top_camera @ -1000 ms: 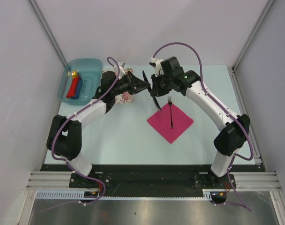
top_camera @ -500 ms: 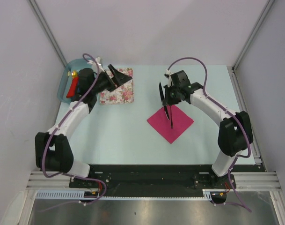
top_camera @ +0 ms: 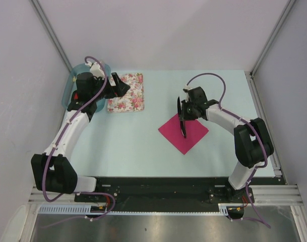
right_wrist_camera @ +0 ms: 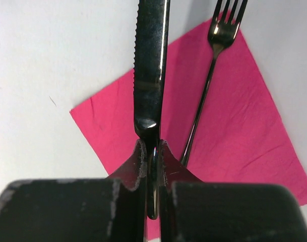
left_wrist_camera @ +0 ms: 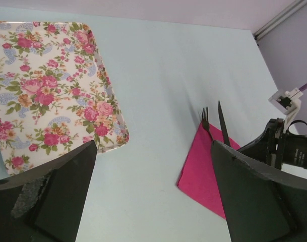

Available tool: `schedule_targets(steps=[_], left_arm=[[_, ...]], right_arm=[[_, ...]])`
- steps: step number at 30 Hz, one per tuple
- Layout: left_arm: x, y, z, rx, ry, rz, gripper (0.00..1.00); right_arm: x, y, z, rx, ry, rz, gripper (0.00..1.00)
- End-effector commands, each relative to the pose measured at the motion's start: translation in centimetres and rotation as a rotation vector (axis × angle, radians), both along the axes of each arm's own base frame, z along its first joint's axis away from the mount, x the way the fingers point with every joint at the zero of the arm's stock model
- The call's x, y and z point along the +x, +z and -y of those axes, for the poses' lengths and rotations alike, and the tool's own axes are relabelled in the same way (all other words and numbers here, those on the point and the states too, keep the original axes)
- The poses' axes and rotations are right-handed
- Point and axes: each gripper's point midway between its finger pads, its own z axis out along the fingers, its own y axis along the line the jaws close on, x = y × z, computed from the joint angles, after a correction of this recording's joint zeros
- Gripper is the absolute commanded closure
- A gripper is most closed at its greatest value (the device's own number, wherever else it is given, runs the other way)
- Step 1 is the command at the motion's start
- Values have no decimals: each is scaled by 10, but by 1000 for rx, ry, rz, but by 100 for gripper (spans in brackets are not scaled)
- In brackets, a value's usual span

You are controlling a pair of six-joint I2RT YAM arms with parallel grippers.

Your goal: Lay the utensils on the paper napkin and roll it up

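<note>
The magenta paper napkin [top_camera: 186,135] lies as a diamond right of the table's middle. On it rests the dark fork [right_wrist_camera: 213,70], tines past the far corner. My right gripper [top_camera: 182,115] is shut on the dark knife [right_wrist_camera: 150,65], gripping its handle, with the blade running over the napkin's [right_wrist_camera: 234,136] left part, next to the fork. Whether the knife touches the paper I cannot tell. My left gripper [top_camera: 120,85] stands open and empty at the far left, over the floral tray's edge. Its wrist view shows fork [left_wrist_camera: 205,120], knife [left_wrist_camera: 223,123] and napkin [left_wrist_camera: 201,169] by its right finger.
A white floral tray [top_camera: 127,92] lies flat at the back left. Beside it stands a blue bin [top_camera: 66,96], mostly hidden under my left arm. Grey walls enclose the table on three sides.
My left gripper opened and swung left, away from the right gripper, to the floral tray. My right gripper carried the knife down and toward me over the napkin, beside the fork.
</note>
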Motion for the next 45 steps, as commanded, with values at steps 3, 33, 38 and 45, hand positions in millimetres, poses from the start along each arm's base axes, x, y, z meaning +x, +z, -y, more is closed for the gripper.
schedule_targets(steps=[3, 33, 38, 45], left_arm=[[2, 16, -3, 38, -14, 68, 0], [-4, 11, 0, 2, -22, 54, 0], [-3, 9, 1, 0, -22, 48, 0], [-2, 9, 1, 4, -25, 49, 0]], right_arm=[[26, 10, -6, 31, -61, 83, 100], [39, -36, -7, -13, -115, -43, 100], [41, -39, -4, -26, -123, -48, 100], [40, -45, 1, -39, -142, -68, 98]])
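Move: The right gripper holds the knife by its handle, blade forward, over the napkin, whose middle lies almost straight below, about 8 cm down and 1 cm to the right. The fork already lies on it, its middle some 4 cm ahead, 2 cm to the right and 8 cm down. From the empty left gripper the napkin's middle is about 26 cm to the right, 5 cm back and 27 cm below. Lower the right gripper about 5 cm towards the napkin, easing it some 2 cm forward as it starts and sinks, so the knife comes down just left of the fork and nearly in line with it. Keep the fingers shut on the handle; turn the wrist roughly 5 degrees clockwise and tip it slightly, slowing towards the end. ##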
